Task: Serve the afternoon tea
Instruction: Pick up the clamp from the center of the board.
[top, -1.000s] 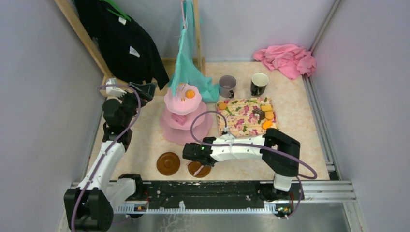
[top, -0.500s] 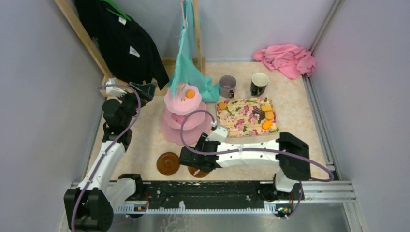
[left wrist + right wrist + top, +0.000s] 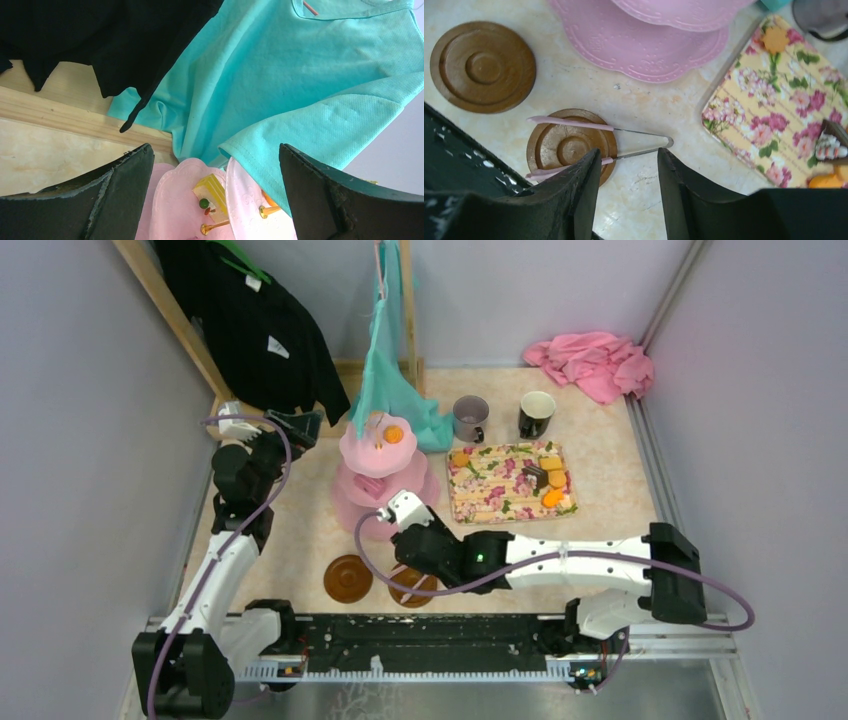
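The pink three-tier stand (image 3: 385,475) (image 3: 649,45) holds an orange cake (image 3: 394,434), a pink cake (image 3: 368,486) and a yellow cake (image 3: 214,192). Two brown discs (image 3: 348,578) (image 3: 412,587) lie in front of it. Pink-tipped tongs (image 3: 574,122) rest across the right disc (image 3: 569,145). My right gripper (image 3: 412,558) (image 3: 628,160) hovers open just beside those tongs, with nothing between its fingers. My left gripper (image 3: 300,425) (image 3: 215,150) stands wide open and empty left of the stand. A floral tray (image 3: 500,490) carries orange and brown cakes. The grey mug (image 3: 470,417) and black mug (image 3: 536,413) stand behind it.
Teal fabric (image 3: 385,350) hangs over the back of the stand, next to a black garment (image 3: 250,320) on a wooden frame. A pink cloth (image 3: 595,365) lies at the far right corner. A metal rail (image 3: 450,635) runs along the near edge.
My right gripper opened wider and left the tongs lying on the disc. Its arm stretched out flatter, the elbow swinging right and the wrist shifting toward the stand. The left arm stayed still.
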Motion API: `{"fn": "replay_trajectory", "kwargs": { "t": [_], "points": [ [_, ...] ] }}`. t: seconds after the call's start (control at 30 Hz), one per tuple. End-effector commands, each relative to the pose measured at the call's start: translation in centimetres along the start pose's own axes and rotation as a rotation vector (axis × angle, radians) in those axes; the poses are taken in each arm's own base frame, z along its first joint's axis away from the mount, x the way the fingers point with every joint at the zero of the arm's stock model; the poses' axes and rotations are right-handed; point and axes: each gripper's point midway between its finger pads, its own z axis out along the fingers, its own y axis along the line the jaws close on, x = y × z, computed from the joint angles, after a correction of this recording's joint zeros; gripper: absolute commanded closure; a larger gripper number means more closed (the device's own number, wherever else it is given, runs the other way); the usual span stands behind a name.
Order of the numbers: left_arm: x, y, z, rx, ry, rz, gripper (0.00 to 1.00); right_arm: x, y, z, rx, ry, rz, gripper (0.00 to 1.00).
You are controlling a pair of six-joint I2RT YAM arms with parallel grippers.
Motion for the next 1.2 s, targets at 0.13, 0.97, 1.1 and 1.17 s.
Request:
{"fn": "replay_trajectory", "kwargs": {
  "t": [0.13, 0.97, 1.1, 1.17],
  "points": [
    [-1.0, -0.5, -0.3, 0.008, -0.039, 0.038, 0.01, 0.0, 2.1, 2.5, -0.235, 0.024, -0.283, 0.52],
    [-1.5, 0.0, -0.2, -0.011, -0.051, 0.032, 0.01, 4.8, 3.7, 7.2, -0.455, 0.201, -0.409, 0.5],
    [-1.4, 0.1, -0.1, -0.015, -0.049, 0.032, 0.01, 5.2, 3.7, 7.6, -0.47, 0.21, -0.411, 0.52],
    [-1.4, 0.1, -0.1, -0.015, -0.049, 0.031, 0.01, 5.5, 3.8, 7.8, -0.473, 0.217, -0.417, 0.53]
  ]
}}
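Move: The clamp lies across the right-hand brown saucer, its middle about 13 cm below the right hand, some 2 cm to the left and about level fore and aft. That saucer's middle is 2 cm back and 5 cm left; the other saucer is 18 cm left and 1 cm back. The cake stand's lowest tier centres 18 cm ahead, 10 cm left; the flowered tray 19 cm ahead, 15 cm right. From the idle left hand the clamp is about 20 cm back, 22 cm right and 26 cm below. Down by about 10 cm goes the right hand towards the clamp, edging some 2 cm left on the way, with a brief swing forward that it takes back. The wrist turns roughly 30 degrees counter-clockwise and tips the fingers steeper, and they stay half open, arriving low over where the pink handles meet the metal arms. ##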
